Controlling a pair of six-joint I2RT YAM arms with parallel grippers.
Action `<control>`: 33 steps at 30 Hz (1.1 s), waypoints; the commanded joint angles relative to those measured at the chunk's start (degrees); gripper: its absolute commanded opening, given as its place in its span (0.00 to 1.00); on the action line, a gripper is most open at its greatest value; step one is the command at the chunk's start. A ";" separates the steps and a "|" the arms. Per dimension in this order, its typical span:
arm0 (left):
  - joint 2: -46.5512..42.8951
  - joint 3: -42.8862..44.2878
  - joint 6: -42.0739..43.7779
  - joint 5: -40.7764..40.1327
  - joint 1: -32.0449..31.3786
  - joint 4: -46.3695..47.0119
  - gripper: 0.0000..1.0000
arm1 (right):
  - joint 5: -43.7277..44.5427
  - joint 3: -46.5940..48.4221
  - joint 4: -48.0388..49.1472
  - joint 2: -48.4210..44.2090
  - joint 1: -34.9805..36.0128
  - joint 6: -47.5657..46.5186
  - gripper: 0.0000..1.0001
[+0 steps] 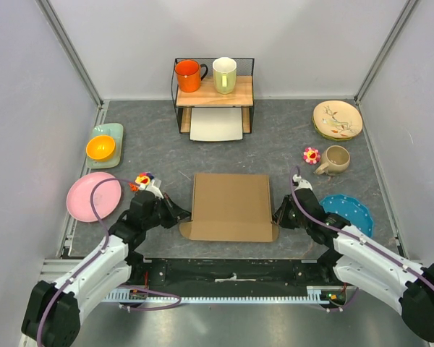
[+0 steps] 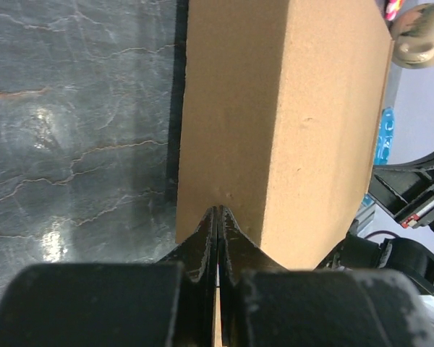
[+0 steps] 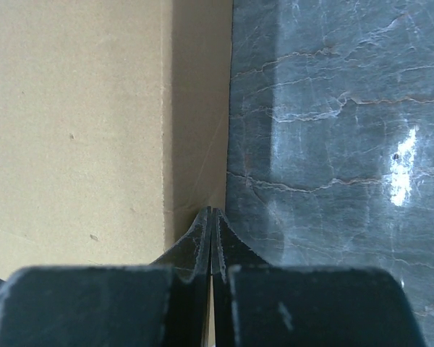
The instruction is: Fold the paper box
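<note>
The paper box [image 1: 230, 206] is a brown cardboard piece lying closed and flat in the middle of the grey table, with small flaps sticking out at its near corners. My left gripper [image 1: 179, 215] is at its near left side. In the left wrist view the fingertips [image 2: 217, 211] are pressed together on the edge of the box [image 2: 275, 108], with a sliver of cardboard between them. My right gripper [image 1: 278, 215] is at the near right side. There the gripper [image 3: 210, 211] is likewise shut on the side edge of the box [image 3: 72, 123].
At the back, a wooden shelf [image 1: 213, 92] carries an orange mug [image 1: 189, 74] and a cream mug [image 1: 224, 74], with a white tray [image 1: 217, 124] beneath. An orange bowl [image 1: 101, 147] and pink plate [image 1: 94, 196] lie left. A patterned plate [image 1: 337, 119], beige cup [image 1: 336, 159] and blue plate [image 1: 347, 212] lie right.
</note>
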 commanded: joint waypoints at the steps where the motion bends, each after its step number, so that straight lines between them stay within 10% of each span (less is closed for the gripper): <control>1: -2.15 3.28 1.20 7.89 -0.33 2.36 0.02 | -1.46 5.47 1.47 -2.57 1.69 -0.34 0.00; 33: 2.33 28.33 -3.10 11.41 -0.33 -15.38 0.02 | 3.38 35.17 -18.99 7.54 2.05 3.07 0.00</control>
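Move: The closed paper box lies between the two shut grippers. Its middle is about 12 cm right of the left hand and about 12 cm left of the right one, some 3 cm farther out than both and close to their height. A toy sits 14 cm left of the left hand and 12 cm ahead. From the right hand, the blue plate is about 22 cm right and 1 cm ahead, and the mug 18 cm right and 19 cm ahead. Keep both shut grippers' tips pressed inward against the box's left and right side walls and raise them together, the left about 14 cm and the right about 12. Ease both forward 4 to 5 cm on the way, mostly late for the left, and let the fingers tip up roughly 10 degrees before they start to level off again. ##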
